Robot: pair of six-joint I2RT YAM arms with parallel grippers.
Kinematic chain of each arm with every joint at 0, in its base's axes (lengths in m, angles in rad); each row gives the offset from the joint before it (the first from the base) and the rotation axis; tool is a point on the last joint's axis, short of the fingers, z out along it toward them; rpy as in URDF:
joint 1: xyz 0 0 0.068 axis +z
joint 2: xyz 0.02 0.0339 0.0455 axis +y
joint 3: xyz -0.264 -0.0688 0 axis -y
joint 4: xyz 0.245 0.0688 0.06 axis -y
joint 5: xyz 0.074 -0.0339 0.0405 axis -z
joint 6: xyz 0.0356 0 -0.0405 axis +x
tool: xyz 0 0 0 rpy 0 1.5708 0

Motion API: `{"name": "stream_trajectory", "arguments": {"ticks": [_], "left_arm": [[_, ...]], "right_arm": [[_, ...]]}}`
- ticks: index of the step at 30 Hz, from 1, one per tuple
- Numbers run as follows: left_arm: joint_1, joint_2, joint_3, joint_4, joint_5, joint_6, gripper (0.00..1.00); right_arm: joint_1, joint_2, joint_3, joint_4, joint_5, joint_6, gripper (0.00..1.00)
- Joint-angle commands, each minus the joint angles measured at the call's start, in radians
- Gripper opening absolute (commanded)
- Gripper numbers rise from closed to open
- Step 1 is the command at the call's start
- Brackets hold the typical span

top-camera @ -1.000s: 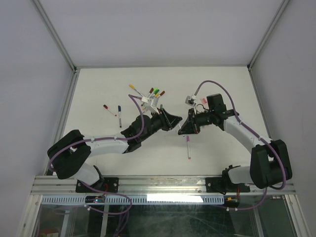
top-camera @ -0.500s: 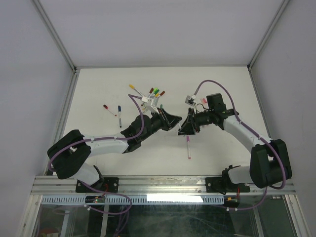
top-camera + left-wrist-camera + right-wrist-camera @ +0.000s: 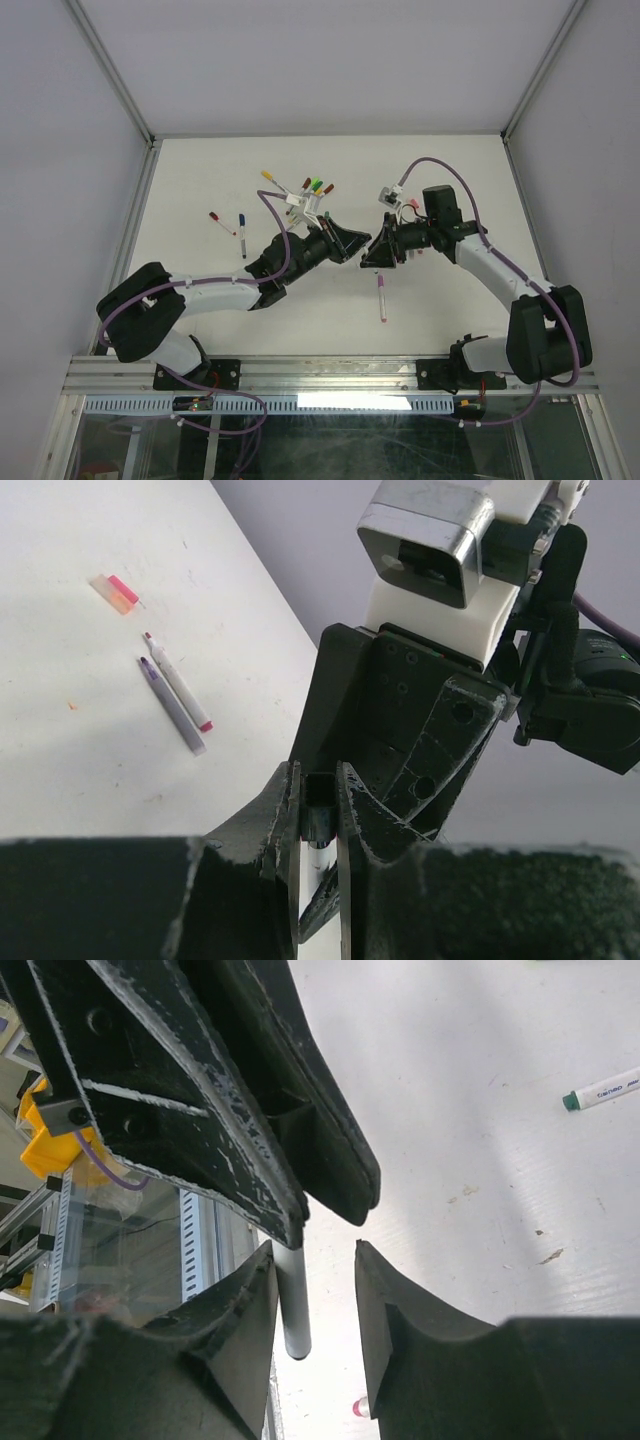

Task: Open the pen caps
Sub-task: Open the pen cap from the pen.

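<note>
My left gripper [image 3: 350,247] and right gripper [image 3: 373,254] meet tip to tip above the middle of the table. The left gripper [image 3: 318,776] is shut on a pen [image 3: 319,825], dark between the fingertips with a white barrel behind. The pen's grey end [image 3: 293,1305] sticks out into the right gripper [image 3: 315,1252], which is open around it, one finger close beside it. A bunch of pens with coloured pen caps [image 3: 314,187] lies behind the left gripper. Two loose pen caps [image 3: 115,591], pink and orange, lie on the table.
A pink pen [image 3: 381,298] lies on the table under the grippers. Two pens [image 3: 232,224] lie at the left, and another pair [image 3: 176,692] by the loose caps. A green-ended pen [image 3: 603,1090] lies just behind the left gripper. The table's walls stand at both sides.
The right gripper has opened from shut and shifted slightly toward the far side. The left jaws have closed tighter on the pen.
</note>
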Motion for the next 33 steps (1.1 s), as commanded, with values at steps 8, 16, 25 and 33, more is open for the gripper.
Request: {"name": "stream_trajectory", "arguments": {"ticks": [8,16,25,33], "left_arm": [[0.018,0.008,0.006,0.097,-0.024,0.064,0.00],[0.257,-0.002,0.115,0.171,-0.014,0.062,0.00],[0.370,-0.045,0.173,0.193,0.000,-0.023,0.00],[0.374,-0.130,0.030,0.093,0.033,-0.034,0.00]], "right_arm": [[-0.007,-0.044,0.007,0.071,-0.039,0.057,0.00],[-0.004,0.012,0.025,0.018,-0.020,0.038,0.00],[0.014,0.042,0.038,0.002,0.053,0.035,0.00],[0.013,0.059,0.030,0.038,0.597,0.214,0.00]]}}
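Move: The upright black-capped pen has its cap already in the left fingers; its middle is about 4 cm straight below the left hand. The open right fingers straddle the barrel, which is about 1 cm back and 1 cm up from their midpoint. From the left hand, the green marker lies about 12 cm ahead and 12 cm left, the marker pile about 21 cm ahead and 17 cm left, and the magenta pen about 10 cm back and 7 cm right, all some 13 cm below. The right fingers shut on the barrel while the left fingers keep the cap pinched. The left hand then pulls firmly forward, left and up, drawing the right hand about 2 cm along. It ends roughly 12 cm forward, 12 left and 11 up, swung some 20 degrees counter-clockwise; the right hand sinks back, then goes forward and down, turning clockwise. ##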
